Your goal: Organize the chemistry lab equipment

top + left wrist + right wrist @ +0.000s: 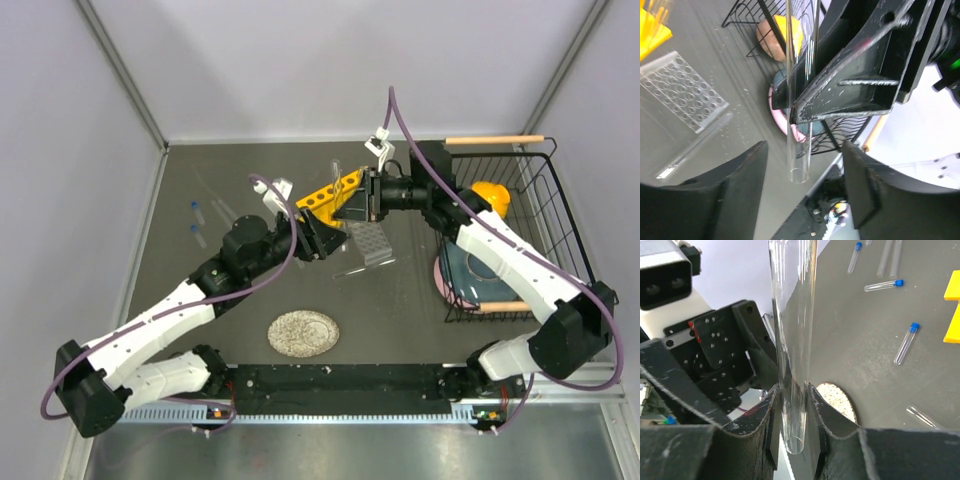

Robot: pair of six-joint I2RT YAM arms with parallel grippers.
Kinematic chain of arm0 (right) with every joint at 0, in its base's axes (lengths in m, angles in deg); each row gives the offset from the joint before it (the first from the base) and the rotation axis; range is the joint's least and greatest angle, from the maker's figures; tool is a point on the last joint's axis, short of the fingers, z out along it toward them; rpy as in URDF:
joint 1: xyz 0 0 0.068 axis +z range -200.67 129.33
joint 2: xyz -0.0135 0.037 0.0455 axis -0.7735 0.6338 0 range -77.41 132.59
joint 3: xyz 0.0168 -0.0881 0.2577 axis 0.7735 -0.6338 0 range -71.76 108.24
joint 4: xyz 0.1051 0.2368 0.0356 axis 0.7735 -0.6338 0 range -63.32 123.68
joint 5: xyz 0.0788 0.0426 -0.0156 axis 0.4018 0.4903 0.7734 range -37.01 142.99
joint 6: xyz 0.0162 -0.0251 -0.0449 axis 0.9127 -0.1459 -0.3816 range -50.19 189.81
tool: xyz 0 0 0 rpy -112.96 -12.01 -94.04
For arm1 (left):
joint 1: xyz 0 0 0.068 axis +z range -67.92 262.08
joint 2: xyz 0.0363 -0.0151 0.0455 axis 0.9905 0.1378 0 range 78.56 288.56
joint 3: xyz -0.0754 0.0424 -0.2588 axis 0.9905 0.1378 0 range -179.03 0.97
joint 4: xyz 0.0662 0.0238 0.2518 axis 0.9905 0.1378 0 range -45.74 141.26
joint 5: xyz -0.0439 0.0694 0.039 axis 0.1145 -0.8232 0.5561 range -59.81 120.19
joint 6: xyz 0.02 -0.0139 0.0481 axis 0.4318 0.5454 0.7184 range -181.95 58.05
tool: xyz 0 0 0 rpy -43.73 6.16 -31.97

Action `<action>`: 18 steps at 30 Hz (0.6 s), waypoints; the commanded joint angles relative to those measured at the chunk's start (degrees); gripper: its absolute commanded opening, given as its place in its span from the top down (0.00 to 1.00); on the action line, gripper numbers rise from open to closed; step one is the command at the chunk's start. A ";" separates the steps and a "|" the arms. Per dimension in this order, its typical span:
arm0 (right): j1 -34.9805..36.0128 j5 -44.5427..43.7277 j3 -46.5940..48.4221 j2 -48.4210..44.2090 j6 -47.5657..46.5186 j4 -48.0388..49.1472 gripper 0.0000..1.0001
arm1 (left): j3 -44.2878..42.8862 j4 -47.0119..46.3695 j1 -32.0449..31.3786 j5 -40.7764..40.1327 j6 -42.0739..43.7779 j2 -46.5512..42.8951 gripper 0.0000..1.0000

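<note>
A thin clear glass tube (794, 340) stands upright between the two arms above the mid-table. My right gripper (795, 407) is shut on it, both pads pressed against its lower end. My left gripper (804, 165) is open around the same tube (800, 150), with a gap to each finger. From above, the left gripper (318, 240) and right gripper (352, 205) meet beside the yellow test-tube rack (330, 193). The clear gridded rack (370, 240) lies flat just right of them. Blue-capped vials (882, 286) lie loose on the table, two of them at far left (195, 218).
A black wire basket (545, 190) at the right holds yellow, pink and blue bowls. The round speckled plate (303, 333) lies near the front, between the arm bases. Another clear tube (695, 145) lies next to the gridded rack (682, 90).
</note>
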 commanded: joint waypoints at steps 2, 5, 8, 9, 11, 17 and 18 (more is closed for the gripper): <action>0.58 -0.86 -0.54 -4.41 -6.82 -1.39 0.82 | -0.72 -1.10 0.08 2.35 1.89 -5.16 0.17; 0.58 -0.95 -1.33 -5.30 -9.98 -2.80 0.82 | -1.86 4.16 1.48 2.79 4.35 -7.89 0.02; 0.49 0.02 -2.56 -6.44 -14.02 -5.08 0.83 | -4.14 10.57 6.90 6.63 5.50 -8.69 0.01; 0.58 0.45 -2.83 -6.96 -15.43 -5.78 0.83 | -4.76 11.73 9.11 9.36 4.98 -8.51 0.01; 0.49 0.81 -3.97 -7.93 -19.47 -7.89 0.83 | -5.99 12.53 16.03 18.64 3.84 -7.29 0.01; 0.66 1.60 -6.17 -11.18 -28.09 -12.46 0.83 | -14.06 14.11 20.47 34.59 2.60 1.74 0.02; 0.66 2.12 -6.43 -11.45 -28.71 -12.73 0.83 | -14.78 14.03 20.56 37.57 1.73 2.90 0.02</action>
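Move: The test tube stands upright in my right fingers, its middle about 5 cm above that hand and roughly 8 cm above my half-open left hand, which still straddles its lower end. From the left hand the yellow rack lies some 16 cm ahead and 25 below, the clear tray 9 ahead, 7 right and 28 below. From the right hand the rack is about 13 cm ahead and 25 below. I open my left fingers wide around the test tube, easing back and up a little, then swing that hand about 6 cm left of where it began, some 3 cm higher and slightly forward. My right hand keeps its pinch and carries the tube about 6 cm back, right and down, away from the rack, tipping its top some 15 degrees back and left. ##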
